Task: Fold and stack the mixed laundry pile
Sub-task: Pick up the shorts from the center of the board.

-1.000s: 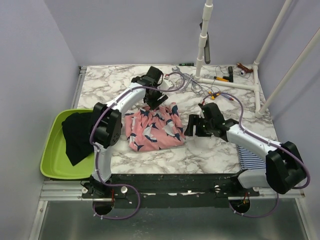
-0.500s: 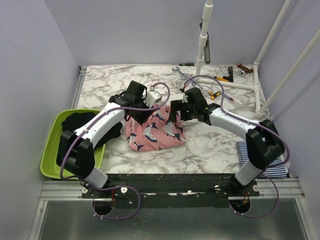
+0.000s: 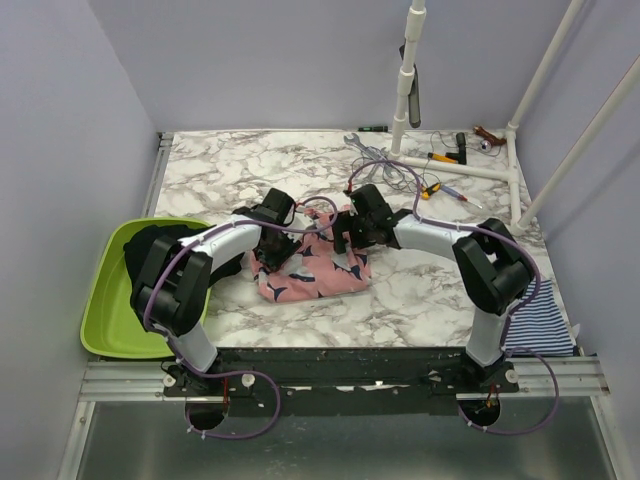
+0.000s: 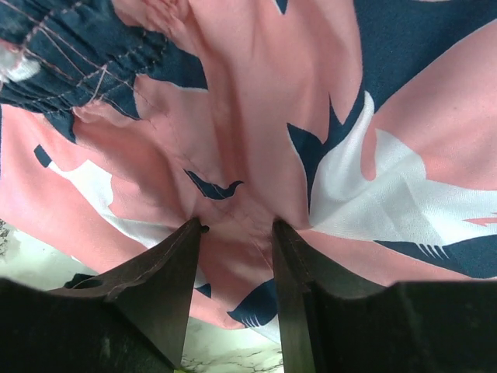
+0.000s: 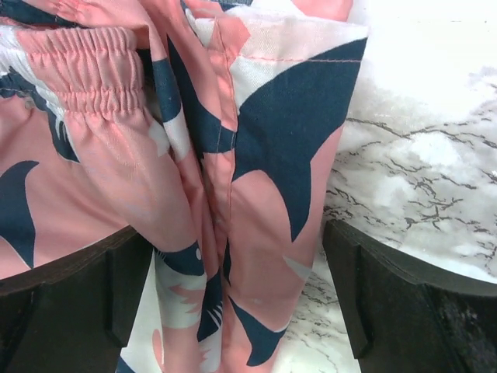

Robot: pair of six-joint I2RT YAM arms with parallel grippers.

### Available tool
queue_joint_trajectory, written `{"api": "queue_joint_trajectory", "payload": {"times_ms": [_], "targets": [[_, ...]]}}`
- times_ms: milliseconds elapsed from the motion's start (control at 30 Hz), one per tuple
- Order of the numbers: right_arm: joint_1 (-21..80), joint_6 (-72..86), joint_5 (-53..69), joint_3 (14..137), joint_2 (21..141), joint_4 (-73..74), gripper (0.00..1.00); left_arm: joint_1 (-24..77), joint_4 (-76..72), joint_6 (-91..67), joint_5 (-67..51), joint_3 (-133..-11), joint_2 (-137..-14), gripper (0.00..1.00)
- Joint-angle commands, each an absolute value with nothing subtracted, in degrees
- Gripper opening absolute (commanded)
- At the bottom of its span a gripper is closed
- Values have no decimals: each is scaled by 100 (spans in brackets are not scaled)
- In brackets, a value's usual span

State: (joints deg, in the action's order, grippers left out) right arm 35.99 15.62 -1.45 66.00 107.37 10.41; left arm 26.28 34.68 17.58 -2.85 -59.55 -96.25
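Note:
The pink shark-print garment (image 3: 312,268) lies crumpled at the table's middle. My left gripper (image 3: 272,243) presses down on its upper left edge. In the left wrist view the left gripper (image 4: 237,225) stands partly open, with a pucker of pink cloth (image 4: 233,155) between the fingertips. My right gripper (image 3: 345,235) sits at the garment's upper right edge. Seen from the wrist, the right gripper (image 5: 237,233) is wide open and straddles a fold of pink cloth (image 5: 264,179). The black garment (image 3: 150,258) lies in the basin. The striped garment (image 3: 540,318) lies at the near right edge.
The lime green basin (image 3: 105,320) hangs over the table's left edge. Tools and cables (image 3: 430,165) lie at the back right by a white pipe frame (image 3: 515,170). Bare marble table (image 3: 420,290) shows right of the pink garment.
Both arms swung in and came down onto the pink garment, the left to its left edge, the right to its right edge. The right jaws opened wide. The left jaws narrowed.

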Motion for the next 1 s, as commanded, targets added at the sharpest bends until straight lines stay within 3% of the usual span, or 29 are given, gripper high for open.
{"api": "queue_joint_trajectory", "payload": {"times_ms": [0,167,333,433,567,767,967], "targets": [[3370,1665,361,6466,11061,742,100,2636,3431,1806,-200,-6064,-9656,44],[3166,1627,1061,6245,11018,625,86,2581,3428,1863,-286,-6003,-9601,44],[3133,1275,1221,6221,10874,736,39,2309,3480,1919,-784,-6093,-9429,44],[3138,1053,1598,6223,10855,732,28,2110,3442,1954,-1063,-6122,-9101,50],[3138,864,1375,6225,10716,975,2,1903,3418,1995,-1185,-6047,-8561,57],[3129,322,822,6323,10084,1719,0,1609,3394,1933,-1538,-6040,-7935,69],[3023,-395,-360,6222,9349,2987,0,1608,3184,1870,-2028,-6062,-7728,93]]}}
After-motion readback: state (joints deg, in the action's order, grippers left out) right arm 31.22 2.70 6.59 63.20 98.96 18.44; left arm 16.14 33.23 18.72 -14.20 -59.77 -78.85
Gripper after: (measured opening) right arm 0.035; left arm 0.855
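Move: Around the right hand, the shorts' side edge already lies between its wide-open fingers; their middle is about 7 cm to this hand's left and 5 cm back, roughly 2 cm lower. The cable coil lies some 15 cm ahead and 10 cm to its right. From the left hand, whose half-open fingertips rest on the cloth, the shorts' middle is about 9 cm right and 2 cm ahead, the black garment some 20 cm left and 2 cm ahead. Closing fully on the bunched side edge just below the waistband, the right hand pinches the shorts almost on the spot, then draws them about 4 cm to the right, slightly back, while starting to rise. The left hand waits on the cloth, then lifts off some 10 cm, drifting forward and a little left, its fingertips swinging forward and right by about 20 degrees as the fingers open wide. ##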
